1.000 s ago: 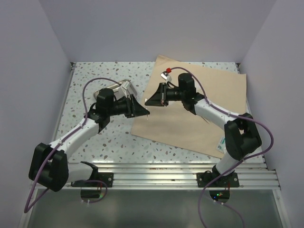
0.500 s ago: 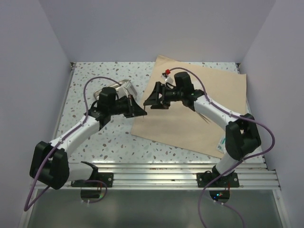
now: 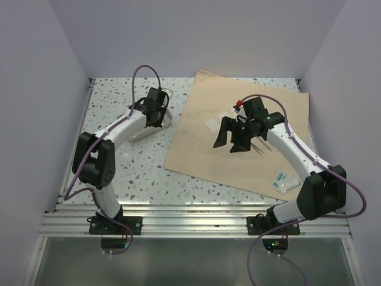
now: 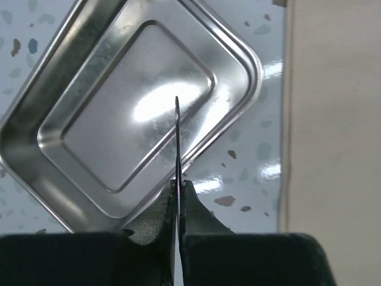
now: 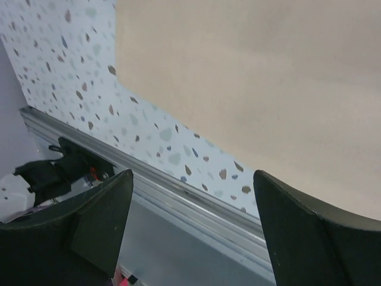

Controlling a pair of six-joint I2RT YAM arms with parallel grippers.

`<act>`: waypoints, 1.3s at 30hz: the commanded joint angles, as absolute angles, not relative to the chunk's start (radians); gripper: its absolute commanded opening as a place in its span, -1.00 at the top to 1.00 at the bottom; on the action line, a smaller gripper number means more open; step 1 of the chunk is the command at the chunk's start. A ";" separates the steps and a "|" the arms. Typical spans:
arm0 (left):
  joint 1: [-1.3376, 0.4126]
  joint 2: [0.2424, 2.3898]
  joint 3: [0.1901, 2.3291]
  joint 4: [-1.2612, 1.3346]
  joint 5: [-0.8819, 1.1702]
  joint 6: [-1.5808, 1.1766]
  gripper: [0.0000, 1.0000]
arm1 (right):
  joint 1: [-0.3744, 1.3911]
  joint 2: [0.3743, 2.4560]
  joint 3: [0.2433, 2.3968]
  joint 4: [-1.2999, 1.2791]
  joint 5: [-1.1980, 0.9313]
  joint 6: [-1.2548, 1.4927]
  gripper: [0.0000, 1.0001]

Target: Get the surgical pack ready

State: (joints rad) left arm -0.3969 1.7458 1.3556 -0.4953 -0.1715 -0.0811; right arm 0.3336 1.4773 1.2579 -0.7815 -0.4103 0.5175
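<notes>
The tan wrap sheet (image 3: 205,161) lies flat on the right half of the table. It also fills the right edge of the left wrist view (image 4: 333,119) and the top of the right wrist view (image 5: 256,71). The shiny metal tray (image 3: 140,133) sits on the speckled table left of the sheet. My left gripper (image 4: 178,183) hangs over the tray (image 4: 119,119), shut on a thin flat piece (image 4: 177,137) seen edge-on. A small white gauze square (image 3: 212,124) rests on the sheet. My right gripper (image 3: 230,142) hovers above the sheet, open and empty (image 5: 193,196).
Small packets (image 3: 284,180) lie at the sheet's near right corner, and thin instruments (image 3: 260,146) lie beside the right arm. An aluminium rail (image 5: 196,202) runs along the table's near edge. Walls close in the left, back and right sides.
My left gripper closed on the thin piece at the right gripper, then swung back left over the tray. The right gripper opened and moved right and nearer over the sheet.
</notes>
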 commanded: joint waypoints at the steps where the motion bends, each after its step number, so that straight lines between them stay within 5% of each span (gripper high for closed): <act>1: -0.396 1.824 1.442 -0.519 -0.438 0.168 1.00 | 0.345 1.402 1.187 -0.880 -0.419 0.485 -0.70; 10: -0.338 1.951 1.494 -0.416 -0.315 0.429 1.00 | 0.359 1.408 1.177 -0.891 -0.423 0.451 -0.70; 20: -0.261 2.028 1.572 -0.512 0.057 0.408 1.00 | 0.359 1.457 1.209 -0.887 -0.419 0.437 -0.70; 32: -0.261 2.089 1.578 -0.543 0.141 0.391 0.88 | 0.357 1.479 1.221 -0.857 -0.423 0.445 -0.70; 35: -0.261 2.083 1.575 -0.541 0.132 0.376 0.57 | 0.356 1.483 1.224 -0.854 -0.416 0.443 -0.70; 39: -0.261 2.060 1.566 -0.535 0.115 0.344 0.41 | 0.356 1.499 1.247 -0.851 -0.403 0.442 -0.70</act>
State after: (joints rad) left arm -0.2604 2.0945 1.5452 -0.5304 0.1085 0.3733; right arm 0.3550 1.4906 1.1934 -0.8673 -0.4095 0.4496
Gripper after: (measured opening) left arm 0.282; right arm 0.851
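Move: My left hand holds the slim steel instrument; the tray's middle lies about 8 cm ahead, 6 cm to its left and some 11 cm below. The nearest white pad on the beige cloth is roughly 23 cm to this hand's right and 6 cm ahead; the cloth's own middle is about 34 cm right and 2 cm ahead. From my empty right hand the tray's middle is some 31 cm left, 20 cm ahead and 16 cm below. I carry the instrument forward, left and down over the tray with my left hand, then sink into its cloth-side end, easing back slightly to the right, about 9 cm lower in all. The wrist rolls left side up and back while turning some 20 degrees clockwise; once low, I part the fingers about a quarter. My open right hand draws back about 4 cm, settling 3 cm lower. ##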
